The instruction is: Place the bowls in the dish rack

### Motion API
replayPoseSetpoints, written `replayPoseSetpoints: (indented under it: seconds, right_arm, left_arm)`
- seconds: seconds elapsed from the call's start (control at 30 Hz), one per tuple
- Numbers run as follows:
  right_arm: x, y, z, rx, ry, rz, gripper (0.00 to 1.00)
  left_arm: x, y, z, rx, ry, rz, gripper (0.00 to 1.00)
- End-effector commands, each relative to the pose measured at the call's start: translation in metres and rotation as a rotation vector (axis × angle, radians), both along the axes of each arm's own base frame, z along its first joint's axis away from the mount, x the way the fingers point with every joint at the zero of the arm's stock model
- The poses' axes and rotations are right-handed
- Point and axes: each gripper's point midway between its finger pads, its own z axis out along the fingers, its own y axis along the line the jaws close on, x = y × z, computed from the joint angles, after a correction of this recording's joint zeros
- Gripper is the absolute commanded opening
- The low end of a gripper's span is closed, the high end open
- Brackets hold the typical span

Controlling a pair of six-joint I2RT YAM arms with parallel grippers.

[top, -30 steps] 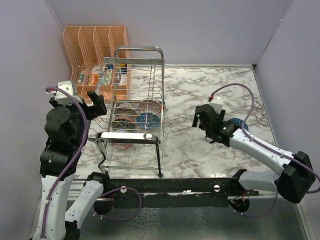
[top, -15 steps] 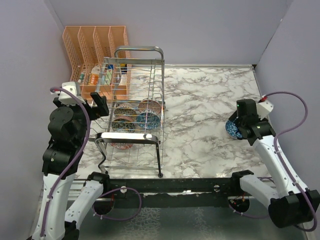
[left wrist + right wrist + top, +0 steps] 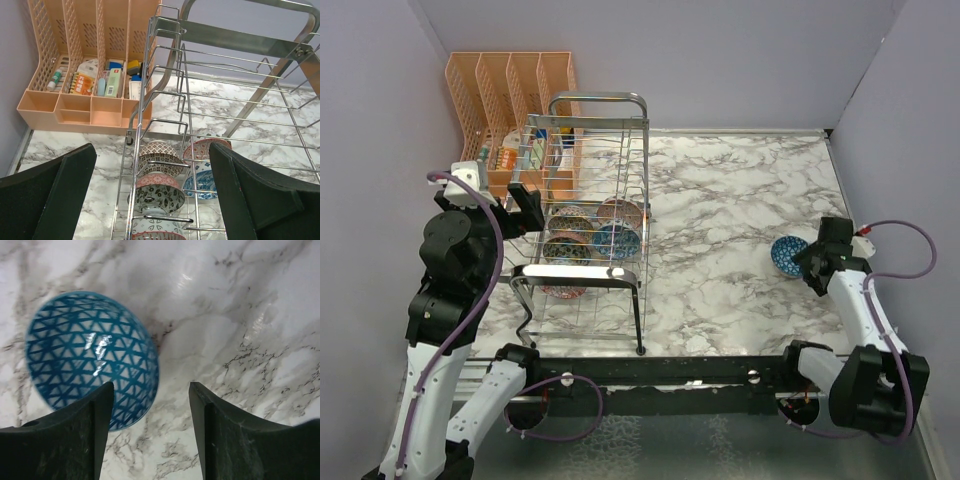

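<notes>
The chrome dish rack [image 3: 592,170] stands at the left of the marble table. Several bowls lean in its lower tier [image 3: 590,238]. In the left wrist view I see a grey-beige bowl [image 3: 159,155], a black-and-white bowl [image 3: 159,196], a pink-red bowl [image 3: 206,149] and a blue bowl [image 3: 200,182] behind the rack's wires [image 3: 165,75]. My left gripper [image 3: 525,208] [image 3: 150,157] hangs open beside the rack's left side, holding nothing. One blue lattice bowl [image 3: 784,254] [image 3: 90,357] lies on the table at the right. My right gripper [image 3: 814,262] [image 3: 151,390] is open, its jaws straddling that bowl's near rim.
An orange slotted organizer [image 3: 510,95] [image 3: 85,75] with small stationery stands behind the rack against the back wall. The right wall is close to my right arm. A black rail [image 3: 670,372] runs along the near edge.
My right arm has swung from mid-table out to the right and down over the blue lattice bowl, its jaws narrowing. My left gripper has shifted slightly toward the rack.
</notes>
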Motion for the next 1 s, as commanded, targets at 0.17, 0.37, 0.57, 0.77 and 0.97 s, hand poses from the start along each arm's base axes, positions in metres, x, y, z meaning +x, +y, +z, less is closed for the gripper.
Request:
replayPoseSetpoints:
  seconds: [0.17, 0.37, 0.57, 0.77, 0.97]
  right_arm:
    - [0.011, 0.009, -0.045, 0.209, -0.035, -0.004, 0.55]
    - [0.018, -0.01, -0.026, 0.087, -0.093, -0.007, 0.37]
    - [0.021, -0.014, -0.018, 0.036, -0.132, 0.044, 0.07]
    - [0.03, 0.002, -0.026, 0.071, -0.192, 0.144, 0.01]
    - [0.061, 0.03, 0.009, 0.07, -0.385, 0.379, 0.01]
  left_arm:
    - [0.001, 0.002, -0.013, 0.032, 0.056, 0.007, 0.99]
    - [0.005, 0.001, -0.016, 0.037, 0.067, 0.008, 0.99]
    - [0.007, 0.0, -0.021, 0.04, 0.075, 0.006, 0.99]
    - [0.006, 0.001, -0.023, 0.043, 0.083, 0.01, 0.99]
    - [0.005, 0.001, -0.021, 0.032, 0.077, 0.008, 0.99]
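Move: The last blue bowl stands upright on the marble just ahead-left of the right hand, its middle about 4 cm forward, 4 cm left and 5 cm below; its near right rim lies close by the open fingers. The nearest other thing is the blue bowl already in the dish rack, roughly 48 cm left of the right hand and 8 cm farther out. From the left hand the bowl on the table lies some 60 cm to the right, 2 cm forward and 37 cm lower. The bowl's near right rim is straddled and pinched by the right hand, one finger inside the bowl and one outside. The hand first drops about 5 cm and draws back a little, then comes forward and up some 2–3 cm as the part-open fingers shut on the rim; still gripping, it eases forward and left, wrist turning some 10 degrees counter-clockwise. ##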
